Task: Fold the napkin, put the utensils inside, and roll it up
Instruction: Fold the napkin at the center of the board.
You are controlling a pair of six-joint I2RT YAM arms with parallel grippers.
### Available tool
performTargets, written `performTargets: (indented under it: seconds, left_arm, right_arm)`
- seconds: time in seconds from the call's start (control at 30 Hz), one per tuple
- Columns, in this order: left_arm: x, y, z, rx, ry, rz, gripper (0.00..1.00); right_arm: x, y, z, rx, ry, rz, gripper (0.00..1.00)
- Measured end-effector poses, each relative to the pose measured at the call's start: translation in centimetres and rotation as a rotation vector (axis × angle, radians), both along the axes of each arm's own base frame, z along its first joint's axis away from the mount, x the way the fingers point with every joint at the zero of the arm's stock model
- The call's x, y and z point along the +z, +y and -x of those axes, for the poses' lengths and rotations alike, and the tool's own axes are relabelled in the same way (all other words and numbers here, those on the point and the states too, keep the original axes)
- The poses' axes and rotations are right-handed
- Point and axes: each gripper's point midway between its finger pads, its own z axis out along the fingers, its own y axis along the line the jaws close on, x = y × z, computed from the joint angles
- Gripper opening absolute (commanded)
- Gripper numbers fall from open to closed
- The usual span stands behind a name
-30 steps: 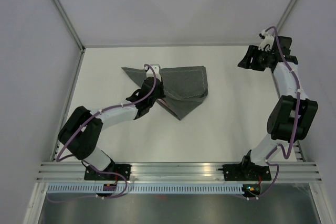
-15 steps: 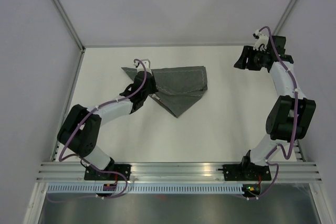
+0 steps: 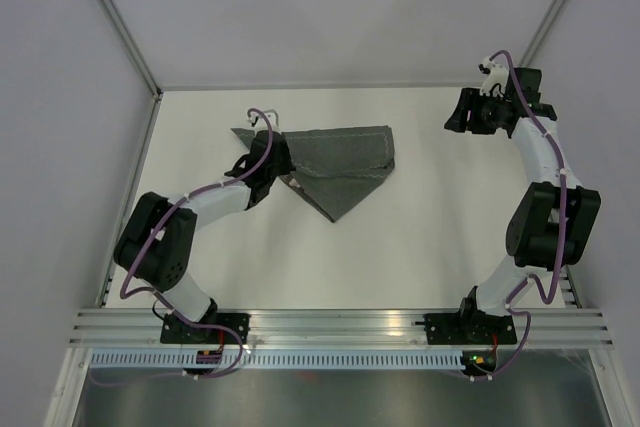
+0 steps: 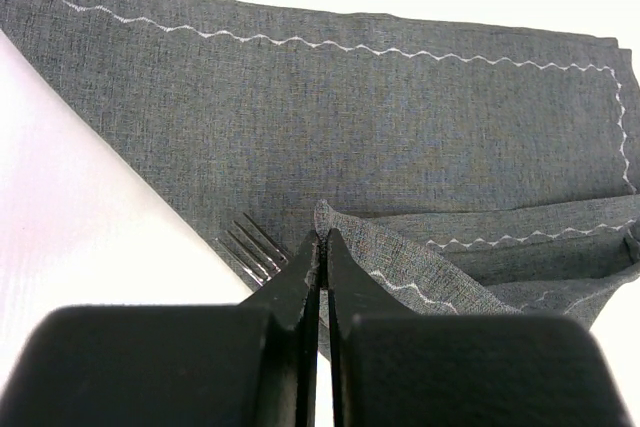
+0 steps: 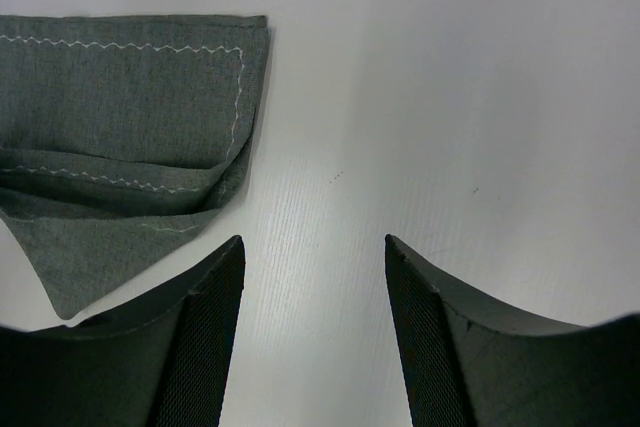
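The dark grey napkin [image 3: 345, 162] lies folded on the white table, a point hanging toward the near side. In the left wrist view the napkin [image 4: 400, 127] fills the frame, its zigzag stitching along the hem. My left gripper [image 3: 272, 147] sits at the napkin's left end. Seen from its wrist, the left gripper [image 4: 322, 237] is shut on a raised corner of a cloth flap. The silvery fork tines [image 4: 250, 247] poke out on the cloth just left of the jaws. My right gripper [image 3: 462, 117] hovers open at the far right, and the right gripper [image 5: 313, 247] holds nothing, the napkin [image 5: 120, 117] lying to its left.
The white table [image 3: 430, 217] is enclosed by pale walls with a metal post [image 3: 120, 22] at the back left. An aluminium rail [image 3: 340, 322] carrying both arm bases runs along the near edge.
My left gripper has moved left and away across the napkin, drawing the flap with it, and the cloth's lower point has shifted slightly left. The right gripper has barely moved.
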Motion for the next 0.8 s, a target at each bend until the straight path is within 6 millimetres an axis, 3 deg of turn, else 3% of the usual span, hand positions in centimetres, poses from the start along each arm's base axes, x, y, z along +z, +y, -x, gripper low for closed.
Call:
performTargets:
  seconds: [0.3, 0.47, 0.73, 0.8]
  left_arm:
    - [-1.4, 0.4, -0.3, 0.012, 0.039, 0.011, 0.03]
    - [-2.9, 0.9, -0.3, 0.032, 0.076, 0.012, 0.11]
    - [-4.9, 1.3, -0.1, 0.058, 0.133, 0.007, 0.55]
    - [-4.9, 1.4, -0.1, 0.062, 0.135, 0.010, 0.60]
  right_arm:
    - [-0.2, 0.4, 0.1, 0.011, 0.006, 0.004, 0.64]
    - [-0.5, 0.8, 0.3, 0.026, 0.012, 0.012, 0.65]
    - [-0.9, 2.2, 0.6, 0.075, 0.019, 0.047, 0.65]
    - [-1.0, 2.7, 0.7, 0.091, 0.022, 0.056, 0.65]
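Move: The left hand still pinches the napkin's folded-over corner; the place for it, the fork tines on the slanting left edge, is about 2 cm left, 1 cm back and 6 cm below. From this hand, the fork's middle lies some 6 cm back and 5 cm right, the napkin's far left corner 10 cm ahead and 14 cm left. From the right hand those tines lie roughly 44 cm left, 8 cm back and 13 cm below. The left hand lowers the napkin corner about 5 cm onto the fork tines, opening; the right drifts left 3 cm. ##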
